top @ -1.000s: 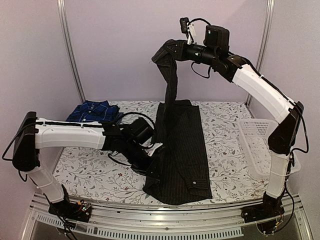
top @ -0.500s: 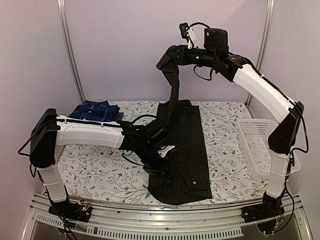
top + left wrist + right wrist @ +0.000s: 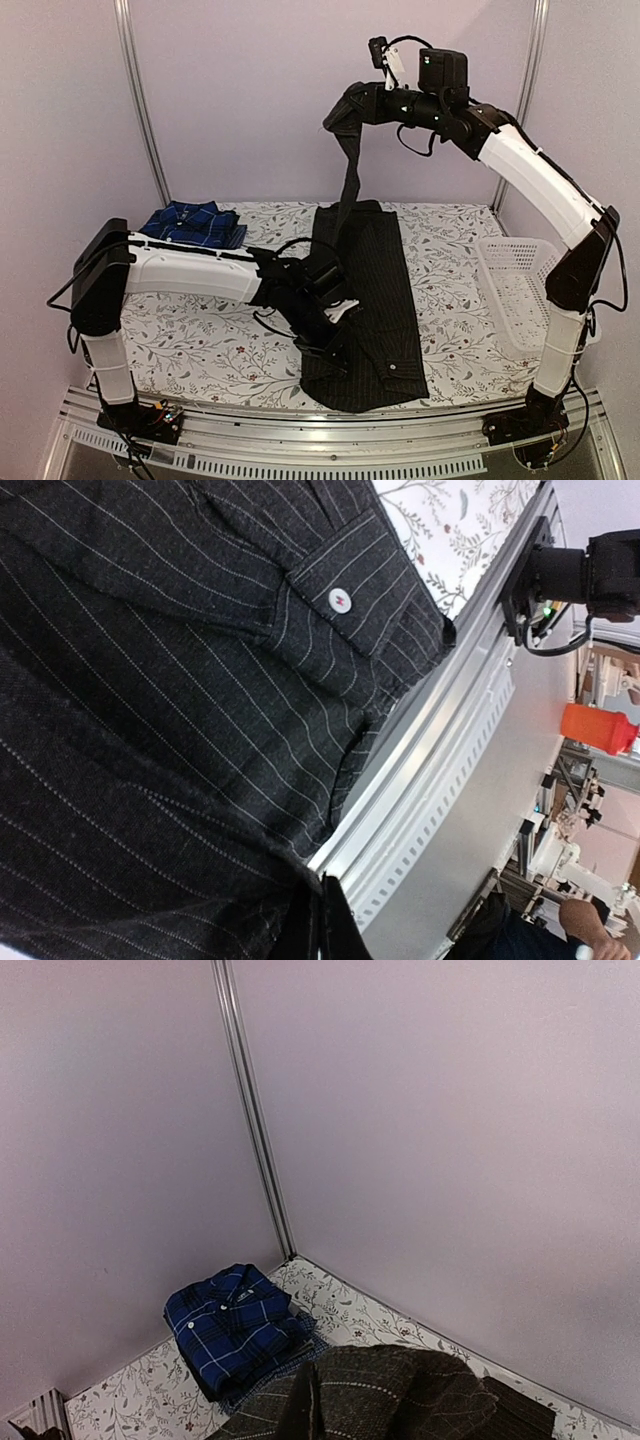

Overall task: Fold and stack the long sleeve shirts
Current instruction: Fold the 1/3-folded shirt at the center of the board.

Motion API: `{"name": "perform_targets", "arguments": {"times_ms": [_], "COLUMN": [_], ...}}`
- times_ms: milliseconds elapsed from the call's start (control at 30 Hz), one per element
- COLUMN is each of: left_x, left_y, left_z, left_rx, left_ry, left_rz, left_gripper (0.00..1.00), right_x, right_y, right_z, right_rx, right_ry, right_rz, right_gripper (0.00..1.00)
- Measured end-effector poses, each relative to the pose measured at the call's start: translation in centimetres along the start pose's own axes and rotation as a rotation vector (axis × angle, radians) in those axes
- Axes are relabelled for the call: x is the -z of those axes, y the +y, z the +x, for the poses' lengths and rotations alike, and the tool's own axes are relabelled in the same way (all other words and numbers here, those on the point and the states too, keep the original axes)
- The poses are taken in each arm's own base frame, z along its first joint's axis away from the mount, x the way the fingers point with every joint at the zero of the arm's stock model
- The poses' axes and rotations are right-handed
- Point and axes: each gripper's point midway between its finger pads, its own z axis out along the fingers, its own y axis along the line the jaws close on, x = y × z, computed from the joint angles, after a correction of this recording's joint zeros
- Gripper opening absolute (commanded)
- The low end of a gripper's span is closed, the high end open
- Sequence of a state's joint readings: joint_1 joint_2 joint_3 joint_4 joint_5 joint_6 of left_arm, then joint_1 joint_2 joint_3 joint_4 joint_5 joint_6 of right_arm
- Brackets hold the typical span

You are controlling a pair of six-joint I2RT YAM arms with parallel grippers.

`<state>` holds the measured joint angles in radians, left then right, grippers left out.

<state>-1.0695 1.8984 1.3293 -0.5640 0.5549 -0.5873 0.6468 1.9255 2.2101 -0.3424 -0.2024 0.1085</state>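
A black pinstriped long sleeve shirt (image 3: 375, 290) lies lengthwise down the middle of the table. My right gripper (image 3: 348, 106) is shut on one part of it and holds that part high above the far end, a strip of cloth hanging down to the table. My left gripper (image 3: 335, 345) is shut on the shirt's near left edge, low over the table. The left wrist view shows pinstriped cloth (image 3: 150, 710) and a buttoned cuff (image 3: 340, 600) by the table's rail. A folded blue plaid shirt (image 3: 190, 222) (image 3: 235, 1325) rests at the far left on other folded cloth.
A white mesh basket (image 3: 515, 285) sits at the table's right edge. The table wears a floral cover (image 3: 190, 335). A metal rail (image 3: 330, 425) runs along the near edge. Pale walls stand close behind.
My left gripper has slid rightward and nearer with the shirt's left edge, folding it inward. The right gripper has drifted slightly right, still holding its raised part.
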Motion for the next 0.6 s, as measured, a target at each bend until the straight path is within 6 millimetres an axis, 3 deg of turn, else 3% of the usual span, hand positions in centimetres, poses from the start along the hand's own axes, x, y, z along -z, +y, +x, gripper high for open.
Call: {"name": "perform_targets", "arguments": {"times_ms": [133, 300, 433, 600], "left_x": [-1.0, -1.3, -1.5, -1.8], "left_y": [0.3, 0.4, 0.3, 0.3], "left_z": [0.4, 0.4, 0.2, 0.1], "left_rx": [0.005, 0.007, 0.005, 0.003], "left_ry": [0.026, 0.032, 0.033, 0.034], "left_rz": [-0.004, -0.001, 0.005, 0.009], "left_gripper": [0.0, 0.0, 0.0, 0.05], "right_x": [0.8, 1.4, 1.2, 0.7], "right_y": [-0.3, -1.2, -2.2, -3.1], "right_z": [0.0, 1.6, 4.1, 8.8], "right_rx": [0.015, 0.03, 0.036, 0.025], "right_ry": [0.002, 0.04, 0.096, 0.197], "right_rz": [0.03, 0.078, 0.111, 0.116], "right_gripper": [0.0, 0.0, 0.0, 0.0]}}
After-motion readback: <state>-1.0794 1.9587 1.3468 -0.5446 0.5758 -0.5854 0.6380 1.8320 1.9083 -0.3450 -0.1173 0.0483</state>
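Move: The right hand, holding the shirt's raised shoulder end, has the collar end on the board about 24 cm ahead, 1 cm left and 42 cm below; the buttoned cuff lies 32 cm back and 6 cm right, the blue shirt stack 19 cm ahead and 52 cm left, both some 42 cm down. From the left hand at the hem, the collar end is about 54 cm ahead, 6 cm right, 4 cm lower. Still gripping the raised shoulder cloth, the right hand lowers it about 9 cm, tipping some 10 degrees. ##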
